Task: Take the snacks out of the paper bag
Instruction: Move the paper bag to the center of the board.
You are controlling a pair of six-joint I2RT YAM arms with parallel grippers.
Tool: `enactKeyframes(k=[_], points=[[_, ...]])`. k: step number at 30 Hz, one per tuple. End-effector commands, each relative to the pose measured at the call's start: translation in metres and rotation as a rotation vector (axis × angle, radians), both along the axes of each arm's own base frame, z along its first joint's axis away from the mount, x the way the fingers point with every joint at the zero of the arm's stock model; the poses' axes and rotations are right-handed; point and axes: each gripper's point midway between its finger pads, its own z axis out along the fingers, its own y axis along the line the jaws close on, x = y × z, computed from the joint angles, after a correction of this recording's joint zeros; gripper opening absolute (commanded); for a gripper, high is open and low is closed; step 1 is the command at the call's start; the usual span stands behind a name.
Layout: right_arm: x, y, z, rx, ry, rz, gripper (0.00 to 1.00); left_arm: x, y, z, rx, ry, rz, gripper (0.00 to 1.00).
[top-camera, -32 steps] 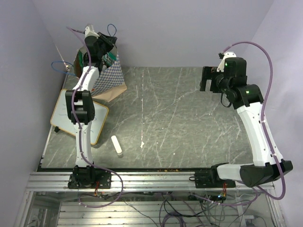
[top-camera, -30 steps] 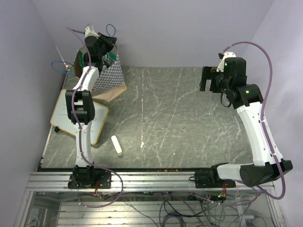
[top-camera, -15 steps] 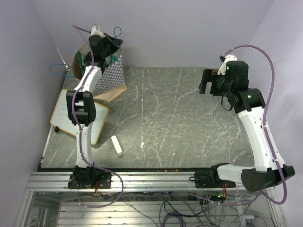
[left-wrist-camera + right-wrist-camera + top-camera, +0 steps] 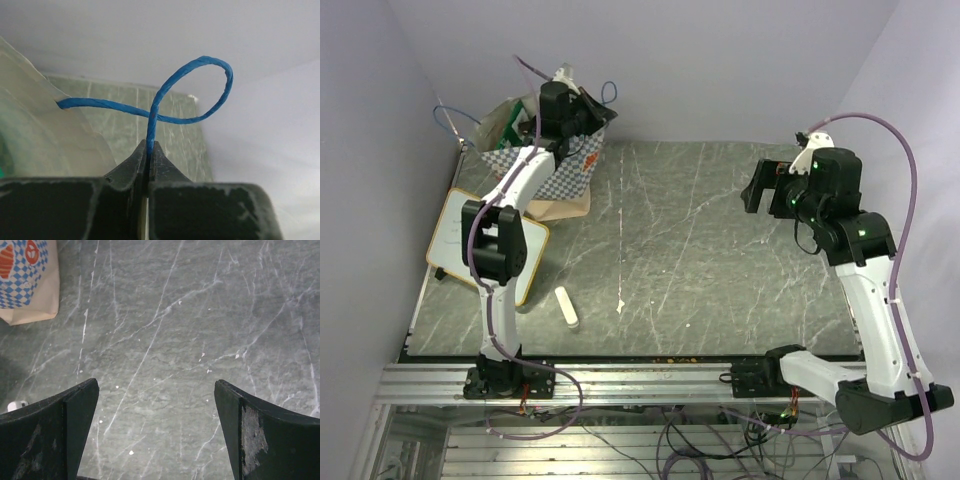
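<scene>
The paper bag, cream with blue-and-white checks, stands at the back left and leans to the right. My left gripper is raised above its right rim, shut on one blue cord handle. In the left wrist view the left gripper pinches the cord, the blue cord handle loops above, and the bag's cream wall is to the left. The snacks are hidden inside the bag; only a bit of green shows at its mouth. My right gripper hangs open over the right side of the table, nothing between its fingers.
A wood-framed whiteboard lies at the left edge under the left arm. A small white cylinder lies near the front left. The right wrist view shows the bag's bottom corner at top left. Walls stand close behind and beside the bag.
My left gripper has closed on the blue handle and moved right with it, pulling the bag's top over to the right. The right arm has drifted slightly right and stays open.
</scene>
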Motion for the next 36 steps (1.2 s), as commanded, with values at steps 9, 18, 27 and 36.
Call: enactKeyframes(k=[9,18,27,36], points=[[-0.043,0.008,-0.001,0.09,0.04,0.042,1.0,-0.117,-0.106,0.08,0.023,-0.125,-0.246,0.07],[-0.09,0.002,0.006,0.115,0.044,0.049,1.0,-0.183,-0.174,0.076,0.045,-0.09,-0.357,0.07],[-0.126,-0.008,0.012,0.133,0.029,0.03,1.0,-0.252,-0.205,0.062,0.075,-0.05,-0.426,0.18],[-0.143,-0.002,0.004,0.185,0.049,0.046,1.0,-0.29,-0.17,0.095,0.09,-0.104,-0.416,0.63]])
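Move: The paper bag stands about 14 cm to the left of the left hand and 10 cm nearer the base, its middle some 16 cm lower; this hand already holds one blue handle. The bare board centre where the bag is to go lies roughly 24 cm back and 6 cm right, 28 cm below. The whiteboard is 28 cm back and 31 cm left, at table level. From the right hand, the bag lies about 19 cm ahead, 46 cm left and 20 cm below. The paper bag is drawn by its blue handle back and to the right towards the board's centre, the left hand keeping its pinch and travelling nearly level for about 30 cm while turning clockwise. Its fingers then open and let go of the handle as it carries on back and climbs 5 cm. The empty right hand, still wide open, draws back 13 cm. ##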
